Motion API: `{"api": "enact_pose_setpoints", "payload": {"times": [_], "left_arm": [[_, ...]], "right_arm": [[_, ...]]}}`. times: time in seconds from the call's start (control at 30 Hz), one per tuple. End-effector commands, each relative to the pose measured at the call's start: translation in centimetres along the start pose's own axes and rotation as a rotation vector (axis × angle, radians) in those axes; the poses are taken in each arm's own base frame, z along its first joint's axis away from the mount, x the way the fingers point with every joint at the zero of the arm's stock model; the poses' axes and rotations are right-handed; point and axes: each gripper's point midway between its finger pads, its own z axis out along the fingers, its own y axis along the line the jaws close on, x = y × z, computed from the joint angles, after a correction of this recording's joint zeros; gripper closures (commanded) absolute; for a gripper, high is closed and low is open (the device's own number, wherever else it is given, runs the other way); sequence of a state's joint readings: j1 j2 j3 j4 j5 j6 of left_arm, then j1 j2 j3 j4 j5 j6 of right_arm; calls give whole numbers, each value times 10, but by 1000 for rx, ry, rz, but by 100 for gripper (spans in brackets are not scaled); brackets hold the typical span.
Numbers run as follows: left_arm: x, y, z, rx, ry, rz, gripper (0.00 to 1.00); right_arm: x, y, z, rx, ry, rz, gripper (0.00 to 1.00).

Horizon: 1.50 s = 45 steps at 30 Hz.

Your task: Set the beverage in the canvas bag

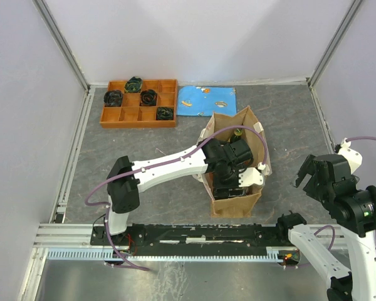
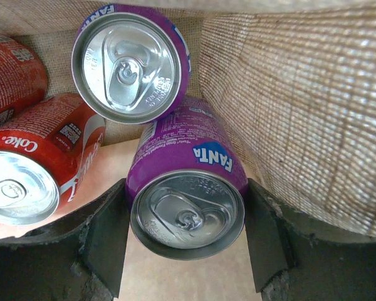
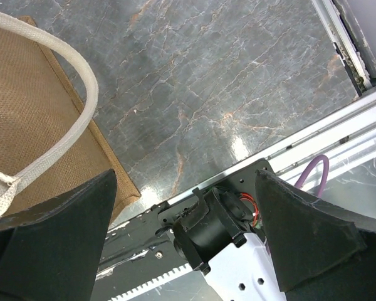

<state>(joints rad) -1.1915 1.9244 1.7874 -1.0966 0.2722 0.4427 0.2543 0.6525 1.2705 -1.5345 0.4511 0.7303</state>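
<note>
The canvas bag stands open at mid-table, tan with off-white handles. My left gripper reaches down into it. In the left wrist view my left gripper is shut on a purple Fanta can, the beverage. Both fingers press on its sides, and its top faces the camera just above the bag floor, beside the woven wall. My right gripper hangs open and empty right of the bag. In its own view, my right gripper sits over the table, with the bag's corner to the left.
Inside the bag lie a second purple Fanta can and two red Coke cans. An orange compartment tray with dark coiled items and a blue flat packet sit at the back. A metal rail runs along the near edge.
</note>
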Motion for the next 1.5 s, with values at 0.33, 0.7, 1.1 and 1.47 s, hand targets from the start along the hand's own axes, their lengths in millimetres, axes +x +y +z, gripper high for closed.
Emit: {"api": "enact_pose_setpoints", "payload": {"times": [0.33,0.7,1.1,1.47], "left_arm": [[39,-14,47,107,150,12,97],[51,-12,64,114,197,-7,89],[16,-4,27,42,90,7,1],[-32,14,-29,-99,-70,-7,1]], "right_arm": [[-8,-11,-9,26,-52,33,1],[-7,-14,-9,38,-54,33,1],[-10,-10,-7,38,-53,34,1],[-16,-3,-6,26,-51,31,1]]}}
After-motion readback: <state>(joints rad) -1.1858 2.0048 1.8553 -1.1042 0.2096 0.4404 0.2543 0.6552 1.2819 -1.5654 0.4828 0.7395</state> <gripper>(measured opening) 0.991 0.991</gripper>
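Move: The Fanta can already in the left fingers is bound for the open spot on the canvas bag's floor, about 1 cm ahead, 1 cm right and 13 cm below that hand. The other Fanta stands some 3 cm ahead and 7 cm to the hand's right, 4 cm lower; the nearest Coke can is about 8 cm ahead, 1 cm left and 8 cm down. From the right hand, the spot is roughly 24 cm left, 2 cm back and 24 cm below. The held Fanta can goes down into the near end of the bag, beside the other Fanta; the left hand lowers it about 5 cm almost straight down and pauses. The fingers then open wide and let go, and the empty hand starts back up some 3.5 cm, drifting about 1 cm forward and 1 cm right. ##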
